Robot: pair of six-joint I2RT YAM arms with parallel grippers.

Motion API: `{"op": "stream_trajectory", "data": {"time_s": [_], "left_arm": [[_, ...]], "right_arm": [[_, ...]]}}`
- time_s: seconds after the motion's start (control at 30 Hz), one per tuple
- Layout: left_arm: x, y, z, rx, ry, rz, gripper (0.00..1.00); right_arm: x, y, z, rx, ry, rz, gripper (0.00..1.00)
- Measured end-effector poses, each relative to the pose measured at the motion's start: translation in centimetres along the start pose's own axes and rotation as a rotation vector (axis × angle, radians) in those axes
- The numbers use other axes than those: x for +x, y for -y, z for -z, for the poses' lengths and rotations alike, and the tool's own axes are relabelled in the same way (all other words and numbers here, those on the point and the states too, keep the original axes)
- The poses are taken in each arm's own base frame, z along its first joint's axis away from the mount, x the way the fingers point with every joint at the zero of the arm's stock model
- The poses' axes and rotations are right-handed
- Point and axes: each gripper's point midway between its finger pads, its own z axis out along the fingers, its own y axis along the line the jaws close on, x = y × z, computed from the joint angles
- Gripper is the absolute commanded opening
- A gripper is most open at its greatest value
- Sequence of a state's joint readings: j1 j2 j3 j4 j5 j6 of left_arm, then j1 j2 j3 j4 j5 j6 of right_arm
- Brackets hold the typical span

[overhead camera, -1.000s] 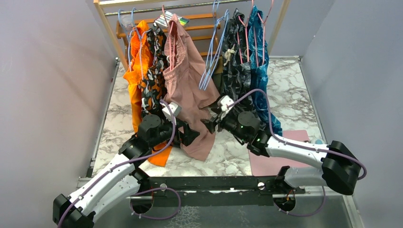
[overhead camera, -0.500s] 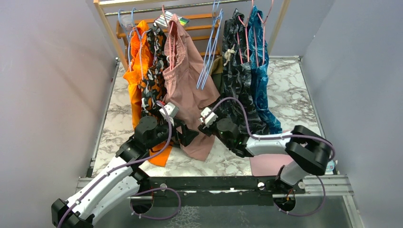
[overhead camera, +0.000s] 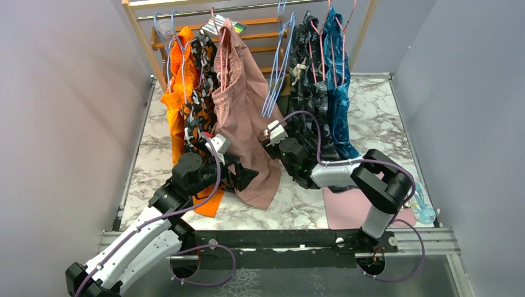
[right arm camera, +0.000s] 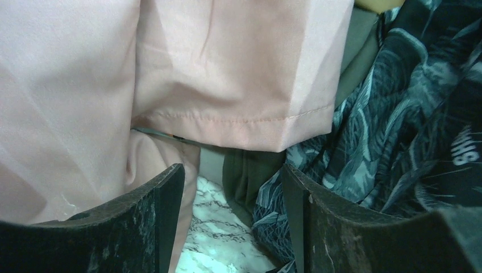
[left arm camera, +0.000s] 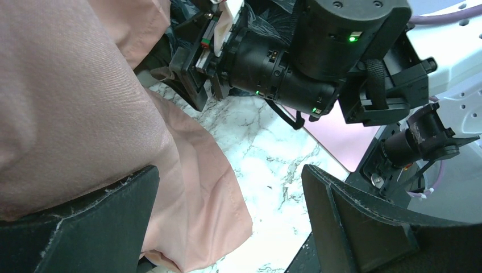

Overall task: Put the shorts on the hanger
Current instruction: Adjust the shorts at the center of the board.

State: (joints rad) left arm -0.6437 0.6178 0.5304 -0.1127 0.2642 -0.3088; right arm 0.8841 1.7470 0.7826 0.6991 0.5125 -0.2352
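Note:
Only a strip of the dark olive shorts (right arm camera: 243, 177) shows, hanging between the dusty-pink shorts (right arm camera: 227, 68) and the dark leaf-print shorts (right arm camera: 398, 125). My right gripper (right arm camera: 233, 224) is open just in front of that strip, with bare marble between its fingers. From above, the right gripper (overhead camera: 270, 140) is low at the pink shorts' (overhead camera: 244, 117) right edge. Light-blue hangers (overhead camera: 277, 68) hang bare on the rail above it. My left gripper (overhead camera: 249, 177) is open at the pink hem. In the left wrist view the pink cloth (left arm camera: 187, 193) lies against the left gripper's (left arm camera: 227, 224) left finger.
A wooden rack (overhead camera: 143, 46) carries orange shorts (overhead camera: 176, 99), patterned shorts (overhead camera: 199, 93) and teal shorts (overhead camera: 339, 93). A pink mat (overhead camera: 350, 209) and a plastic bottle (overhead camera: 422, 209) lie at the marble table's (overhead camera: 155, 154) near right. The right arm's wrist (left arm camera: 318, 51) is close ahead of the left gripper.
The right arm has folded in, and its gripper moved left and then farther back, in under the hanging clothes. The left arm has barely shifted.

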Motion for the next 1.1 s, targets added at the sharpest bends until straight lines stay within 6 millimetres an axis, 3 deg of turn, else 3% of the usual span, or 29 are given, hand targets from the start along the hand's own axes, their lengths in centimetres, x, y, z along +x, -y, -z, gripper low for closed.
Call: {"op": "stream_trajectory", "data": {"time_s": [0.17, 0.43, 0.7, 1.1], "left_arm": [[0.0, 0.0, 0.0, 0.0, 0.0, 0.0, 0.98], [0.1, 0.0, 0.0, 0.0, -0.001, 0.0, 0.98], [0.1, 0.0, 0.0, -0.001, -0.002, 0.001, 0.98], [0.1, 0.0, 0.0, 0.0, -0.002, 0.001, 0.98]], "right_arm": [[1.3, -0.4, -0.4, -0.002, -0.033, -0.018, 0.6], [1.7, 0.0, -2.0, 0.024, -0.062, -0.04, 0.6], [3.9, 0.2, -2.3, 0.042, -0.12, -0.016, 0.54], [3.6, -0.1, -2.9, 0.04, -0.129, -0.024, 0.15]]}}
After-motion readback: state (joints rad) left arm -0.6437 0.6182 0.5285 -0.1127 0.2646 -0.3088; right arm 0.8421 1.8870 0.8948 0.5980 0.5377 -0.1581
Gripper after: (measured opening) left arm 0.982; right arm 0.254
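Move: The lower hem of the pink shorts' right leg hangs about 4 cm ahead of the right hand, level sideways and some 3 cm below. The black patterned shorts' lower part hangs around 11 cm to the right of this hand, 5 cm ahead and 4 cm above; the olive shorts are roughly 11 cm ahead and 3 cm right, at its height. From the left hand the hem is about 17 cm ahead, 6 cm right, 13 cm below. The right fingertips come in right at the pink hem's lower edge and close there from about two-thirds open to a quarter; whether cloth is between them can't be seen. The hand first sinks about 4 cm while easing some 2 cm forward, its wrist tipping down and turning clockwise roughly five degrees each, then nearly stops as the fingers draw in. ##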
